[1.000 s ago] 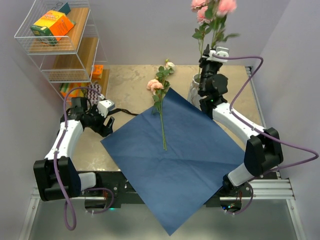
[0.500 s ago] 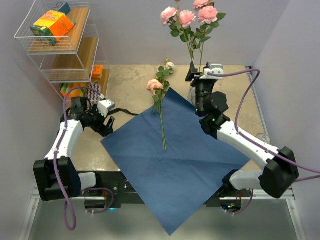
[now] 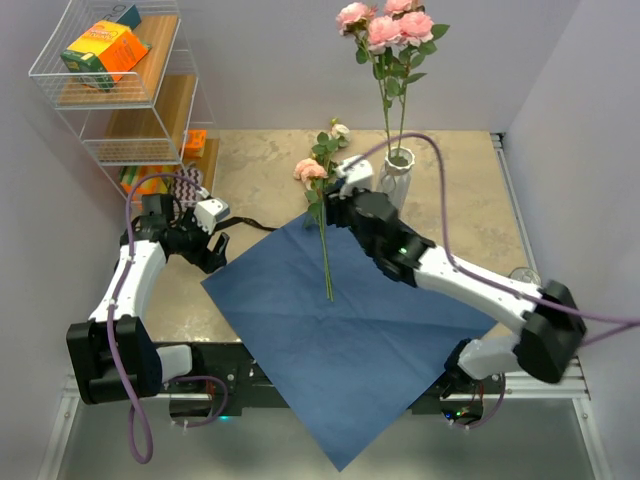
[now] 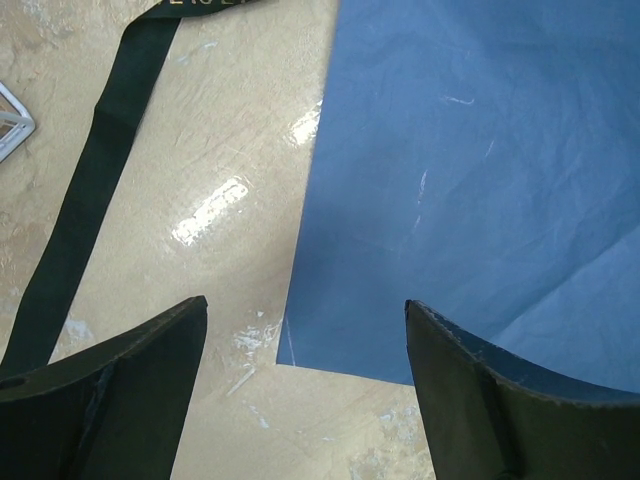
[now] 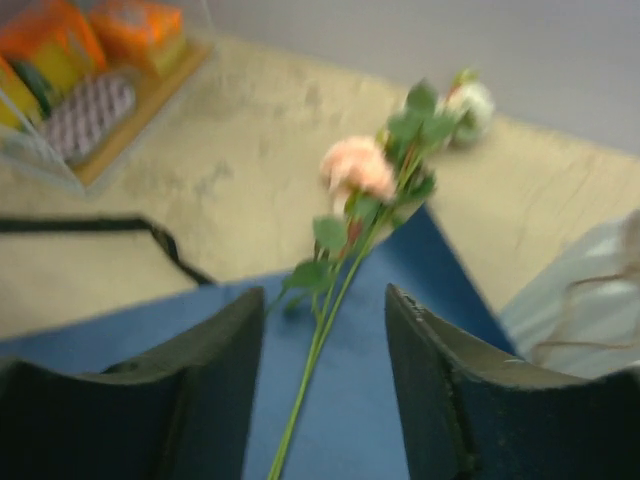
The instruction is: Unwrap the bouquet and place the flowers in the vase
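The bouquet is undone: its blue paper (image 3: pixel 380 310) lies flat on the table. Two flowers (image 3: pixel 323 245) rest on the paper, with a peach head (image 3: pixel 310 170) and a cream head (image 3: pixel 340 130) past its far corner. The white vase (image 3: pixel 397 176) holds several pink roses (image 3: pixel 390 25). My right gripper (image 3: pixel 330 207) hovers open over the lying stems (image 5: pixel 318 345), which run between its fingers (image 5: pixel 425 370) untouched. My left gripper (image 3: pixel 213 250) stands open and empty above the paper's left corner (image 4: pixel 290 355). The black ribbon (image 4: pixel 90 200) lies loose beside it.
A wire shelf rack (image 3: pixel 120 90) with an orange box (image 3: pixel 105 45) stands at the back left. Walls close in behind and on both sides. The paper's near corner (image 3: pixel 340 450) hangs over the table's front edge.
My right arm swung left from the vase to above the lying flowers, leaving the pink roses standing in the vase. Its jaws opened. The left arm stayed still.
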Robot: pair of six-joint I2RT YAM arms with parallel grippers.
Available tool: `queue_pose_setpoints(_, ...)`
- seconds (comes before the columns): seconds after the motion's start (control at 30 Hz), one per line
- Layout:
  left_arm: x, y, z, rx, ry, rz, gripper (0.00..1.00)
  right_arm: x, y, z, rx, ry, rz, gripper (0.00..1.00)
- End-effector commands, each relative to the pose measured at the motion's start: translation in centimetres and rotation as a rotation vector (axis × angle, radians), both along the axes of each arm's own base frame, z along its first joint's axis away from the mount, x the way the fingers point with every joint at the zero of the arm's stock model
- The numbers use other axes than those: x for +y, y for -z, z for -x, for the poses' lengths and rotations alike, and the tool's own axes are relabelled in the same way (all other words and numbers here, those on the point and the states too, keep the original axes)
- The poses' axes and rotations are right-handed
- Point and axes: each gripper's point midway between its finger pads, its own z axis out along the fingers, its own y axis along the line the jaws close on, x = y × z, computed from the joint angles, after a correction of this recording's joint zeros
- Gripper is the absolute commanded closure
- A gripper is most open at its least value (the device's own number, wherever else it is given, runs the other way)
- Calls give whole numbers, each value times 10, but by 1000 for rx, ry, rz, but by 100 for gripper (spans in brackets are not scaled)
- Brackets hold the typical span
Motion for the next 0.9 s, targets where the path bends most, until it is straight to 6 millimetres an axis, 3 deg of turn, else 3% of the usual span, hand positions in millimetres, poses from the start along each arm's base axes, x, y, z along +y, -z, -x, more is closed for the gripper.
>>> queue_pose_setpoints(0.0, 1, -13, -6, -49, -12, 10, 15, 41, 90, -9, 348, -57, 190, 50)
queue_pose_setpoints(0.07, 1, -12, -5, -46, -13, 10, 15, 52, 115, -21, 409, -35, 241, 61)
queue_pose_setpoints(0.13, 3, -12, -5, -49, -17, -1, 15, 59, 125, -27, 428, -30, 245, 65)
queue_pose_setpoints(0.17, 3, -12, -5, -53, -15, -4, 15, 64, 122, -33, 431, -22, 217, 66)
queue_pose_setpoints(0.3, 4, -15, -6, -60, -16, -12, 15, 71, 157, -42, 515, -8, 213, 70)
queue_pose_setpoints(0.53, 5, -10, -4, -55, -14, -14, 15, 66, 209, -52, 595, 26, 249, 70)
queue_pose_setpoints(0.67, 5, -9, -4, -53, -14, -16, 15, 61, 225, -61, 619, 43, 245, 69)
queue_pose_setpoints(0.87, 8, -12, -7, -57, -20, -22, 15, 59, 235, -74, 619, 59, 253, 71)
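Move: The stems of the flowers still on the wrapper lie far below the right hand, about 27 cm down, 7 cm ahead and 5 cm left. Their peach rose is some 18 cm ahead and 7 cm left, near table height. The vase, already holding pink roses, stands about 11 cm ahead and 11 cm right, its middle some 19 cm lower. From the left hand the stems are roughly 8 cm ahead, 21 cm right and 8 cm down. Down to the stems just below the leaves, the right hand ends with its fingertips about them, though no firm touch can be seen. It plunges some 26 cm, fast and veering forward-left at first, then slower and nearly straight down, while the wrist tips about 40 degrees further downward and the fingers narrow to roughly half their gap, staying partly open. ##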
